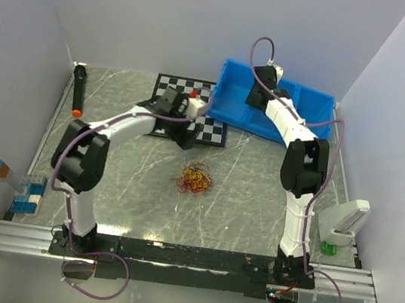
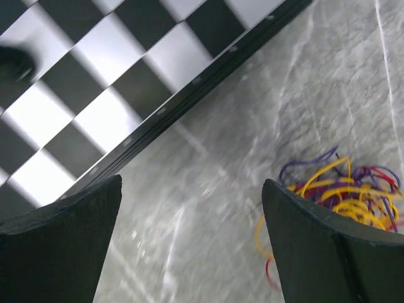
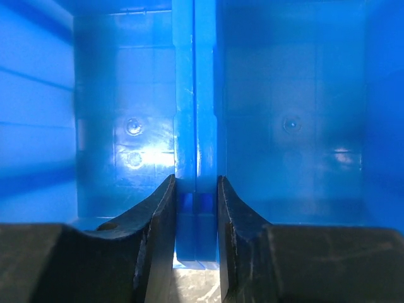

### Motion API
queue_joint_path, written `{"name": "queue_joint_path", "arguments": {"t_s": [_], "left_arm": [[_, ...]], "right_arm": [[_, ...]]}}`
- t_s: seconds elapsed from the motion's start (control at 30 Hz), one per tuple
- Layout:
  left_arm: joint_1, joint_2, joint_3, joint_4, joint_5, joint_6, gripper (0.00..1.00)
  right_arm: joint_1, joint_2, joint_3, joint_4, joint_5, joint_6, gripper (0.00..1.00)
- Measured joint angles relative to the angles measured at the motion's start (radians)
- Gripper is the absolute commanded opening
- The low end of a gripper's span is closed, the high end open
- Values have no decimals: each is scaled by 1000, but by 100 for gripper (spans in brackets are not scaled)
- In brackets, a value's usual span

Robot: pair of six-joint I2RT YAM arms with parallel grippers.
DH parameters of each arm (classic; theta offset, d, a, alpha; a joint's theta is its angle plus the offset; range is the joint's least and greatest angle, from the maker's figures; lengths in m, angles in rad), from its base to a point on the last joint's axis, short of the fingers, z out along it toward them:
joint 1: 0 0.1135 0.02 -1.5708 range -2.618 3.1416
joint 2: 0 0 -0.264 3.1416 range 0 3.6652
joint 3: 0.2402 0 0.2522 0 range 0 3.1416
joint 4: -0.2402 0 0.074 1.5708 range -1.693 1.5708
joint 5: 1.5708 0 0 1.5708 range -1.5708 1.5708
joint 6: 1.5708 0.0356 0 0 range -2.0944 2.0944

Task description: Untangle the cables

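Note:
The cables lie in a small tangle of red, orange-yellow and dark loops on the grey table, mid-way between the arms. In the left wrist view the cables show yellow, red and purple strands at the right, partly behind one finger. My left gripper hovers by the chessboard's near edge; seen from its wrist, the left gripper is open over bare table with nothing between its fingers. My right gripper reaches into the blue bin. From its wrist camera, the right gripper has its fingers pressed on both sides of the bin's divider wall.
A chessboard lies at the back, and its black rim crosses the left wrist view. A black marker lies far left, toy bricks near left. A white stand and a green item sit near right.

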Motion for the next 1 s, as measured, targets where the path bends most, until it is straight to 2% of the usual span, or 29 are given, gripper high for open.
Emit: {"name": "queue_joint_path", "arguments": {"t_s": [0.27, 0.57, 0.77, 1.0], "left_arm": [[-171, 74, -31, 130, -145, 42, 96], [-220, 130, -84, 182, -201, 74, 96], [-259, 73, -176, 212, -187, 79, 97], [-337, -43, -311, 151, -146, 78, 97]], "right_arm": [[1, -97, -135, 26, 5, -16, 0], [-1, -238, -226, -24, 25, -3, 0], [-1, -301, -285, -9, 18, 4, 0], [5, -384, -396, -2, 19, 0, 0]]}}
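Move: The cables lie in a loose heap about 10 cm back and 5 cm to the right of the left hand, some 8 cm lower; the chessboard's middle is roughly 14 cm ahead of that hand and 1 cm to its right. The right hand already holds the blue bin's middle wall, the bin's middle about 4 cm ahead, 4 cm right and 6 cm below; from it the chessboard's middle is some 24 cm left and 4 cm back. The left hand's back-side finger comes down against the cables and drags them back: the open hand first slants right and down about 7 cm, then pulls back low over the table, turning nearly 20 degrees clockwise. Meanwhile the right hand keeps its pinch on the bin's wall and draws the bin back some 9 cm, rising about 4 cm. ##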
